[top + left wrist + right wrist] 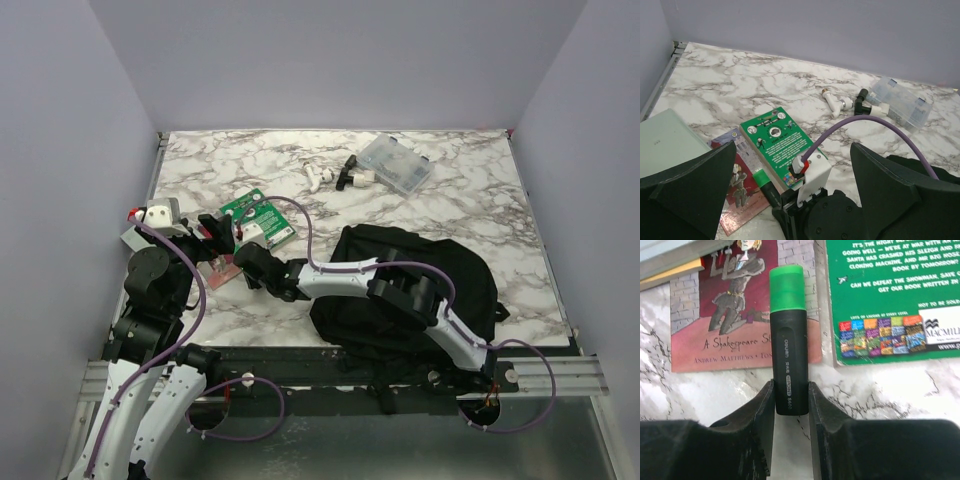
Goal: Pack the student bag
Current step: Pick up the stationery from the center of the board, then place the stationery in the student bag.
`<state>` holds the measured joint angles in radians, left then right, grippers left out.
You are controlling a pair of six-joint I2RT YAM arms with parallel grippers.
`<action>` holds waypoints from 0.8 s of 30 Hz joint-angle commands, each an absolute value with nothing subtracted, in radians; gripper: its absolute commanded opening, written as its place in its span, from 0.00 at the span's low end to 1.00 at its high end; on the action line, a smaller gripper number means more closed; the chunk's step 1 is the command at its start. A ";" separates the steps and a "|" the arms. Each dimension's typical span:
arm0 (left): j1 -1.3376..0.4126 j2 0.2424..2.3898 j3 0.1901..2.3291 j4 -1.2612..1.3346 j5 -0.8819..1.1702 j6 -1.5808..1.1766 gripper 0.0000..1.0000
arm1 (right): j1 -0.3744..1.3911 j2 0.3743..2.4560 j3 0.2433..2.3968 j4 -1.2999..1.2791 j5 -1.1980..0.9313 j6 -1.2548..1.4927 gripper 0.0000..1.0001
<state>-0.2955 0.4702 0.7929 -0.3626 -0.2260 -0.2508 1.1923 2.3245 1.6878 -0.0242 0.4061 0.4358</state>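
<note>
The student bag [420,270], a large black backpack, lies at the near right of the table. A black highlighter with a green cap [789,355] lies across the edge of a red Shakespeare book [720,315], beside a green book [890,295]. My right gripper [791,390] has a finger pressed against each side of the highlighter's black end. The right arm reaches left from the bag, so this gripper [243,262] sits by the books. My left gripper [794,150] hangs wide open high above the table, to the left of it, holding nothing.
A pale grey-green book [665,145] lies at the left edge. A clear compartment box [395,163] and white and black pipe fittings [340,177] sit at the back. The right arm's purple cable [865,122] arcs over the green book [775,140].
</note>
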 commanded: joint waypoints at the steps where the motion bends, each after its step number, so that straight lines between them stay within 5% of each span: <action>1: -0.288 0.474 0.781 -0.352 -0.218 -0.259 0.98 | 1.203 2.214 1.613 -0.031 0.434 0.439 0.07; 8: -0.288 0.484 0.782 -0.360 -0.215 -0.262 0.98 | 1.199 1.939 1.326 0.002 0.526 0.363 0.01; 15: -0.287 0.513 0.796 -0.370 -0.181 -0.272 0.98 | 1.121 1.571 1.068 -0.331 0.628 0.486 0.00; 24: -0.285 0.543 0.806 -0.379 -0.131 -0.286 0.98 | 0.837 1.288 0.923 -0.805 0.387 0.742 0.01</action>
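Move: I already have the black-and-green highlighter pinched in my right hand, low over the table. The middle of the black bag I take it to lies about 37 cm to the right and 3 cm back, at about the same height. The green book's middle is some 13 cm ahead and 2 cm right; the red book's about 6 cm ahead and 8 cm left, both a little below. From my left hand the bag is roughly 42 cm right, level fore and aft, and 27 cm below. I sweep my right hand about 30 cm to the right, away from the two books and in over the bag, starting slowly and then fast. On the way I rise some 10 cm, easing down slightly at the end, while the wrist swings about 25 degrees clockwise; my fingers keep their pinch on the highlighter's black end. My left hand, wide open and empty, begins to sink and tip down, by about 2 cm. ##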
